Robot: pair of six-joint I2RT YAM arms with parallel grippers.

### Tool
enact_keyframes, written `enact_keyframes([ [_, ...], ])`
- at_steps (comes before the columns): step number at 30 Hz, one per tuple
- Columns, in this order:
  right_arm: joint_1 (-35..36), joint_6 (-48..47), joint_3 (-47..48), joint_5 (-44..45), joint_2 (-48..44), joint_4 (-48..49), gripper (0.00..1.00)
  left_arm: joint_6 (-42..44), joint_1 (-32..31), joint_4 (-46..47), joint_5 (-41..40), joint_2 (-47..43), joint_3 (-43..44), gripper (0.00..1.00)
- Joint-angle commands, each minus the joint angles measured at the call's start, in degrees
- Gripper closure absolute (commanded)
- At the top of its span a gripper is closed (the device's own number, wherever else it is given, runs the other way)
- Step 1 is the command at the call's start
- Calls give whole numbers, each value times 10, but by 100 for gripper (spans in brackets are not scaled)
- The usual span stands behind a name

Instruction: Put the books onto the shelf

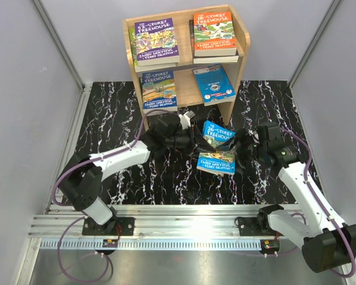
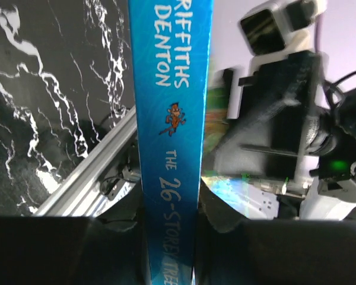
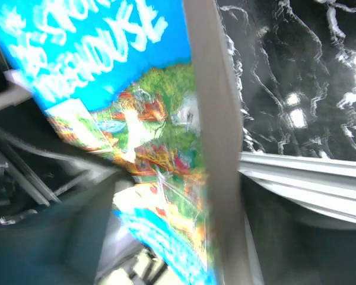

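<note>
A blue "26-Storey Treehouse" book (image 1: 218, 145) hangs tilted above the mat, in front of the wooden shelf (image 1: 244, 47). My left gripper (image 1: 194, 141) is shut on its spine (image 2: 172, 119), with a dark finger (image 2: 115, 237) pressed on each side. From the right, my right gripper (image 1: 238, 149) straddles the book's page edge (image 3: 213, 148); its jaws stand apart, wider than the book, and the view is blurred. On the shelf lie a purple book (image 1: 155, 40), an orange book (image 1: 214, 34), a blue "91-Storey" book (image 1: 159, 89) and another blue book (image 1: 214, 84).
A black marbled mat (image 1: 107, 113) covers the table. Grey walls (image 1: 29, 89) close in both sides and the back. An aluminium rail (image 1: 184, 224) carrying the arm bases runs along the near edge.
</note>
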Motion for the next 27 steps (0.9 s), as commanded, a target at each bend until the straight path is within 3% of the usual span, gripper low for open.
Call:
enact_keyframes([
  [1, 13, -39, 60, -39, 12, -33, 1, 26, -12, -8, -22, -22, 75, 100],
  [6, 13, -96, 102, 37, 26, -132, 0, 28, -11, -55, -37, -47, 117, 100],
  [12, 13, 27, 3, -38, -33, 40, 0, -37, -2, -20, -70, -68, 153, 100],
  [18, 13, 44, 0, -25, -63, 57, 0, -152, 13, 55, -75, -76, 171, 100],
  [22, 13, 91, -11, -23, -114, 142, 0, -218, 23, 95, -81, -89, 186, 100],
  [27, 14, 64, 32, -20, -113, 109, 0, -225, 39, 56, -75, -108, 240, 100],
])
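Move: The 26-Storey book is gripped by its spine edge in the left hand, with the right fingers loose around its other side. The blue book lying on the right of the lower shelf is about 31 cm ahead and 3 cm right of the left hand, roughly level; from the right hand it is 31 cm ahead and 4 cm left. The 91-Storey book shares that shelf, some 22 cm left of the left hand and 30 cm ahead. The 26-Storey book stays in the left hand's pinch and is carried up about 14 cm and slightly forward, towards the lower shelf's right part, while that wrist turns it some 12 degrees counter-clockwise and tilts. The right fingers, already loosening, spread fully; that hand rises about 10 cm alongside, tipping upward, its open jaws still around the book's page edge. ##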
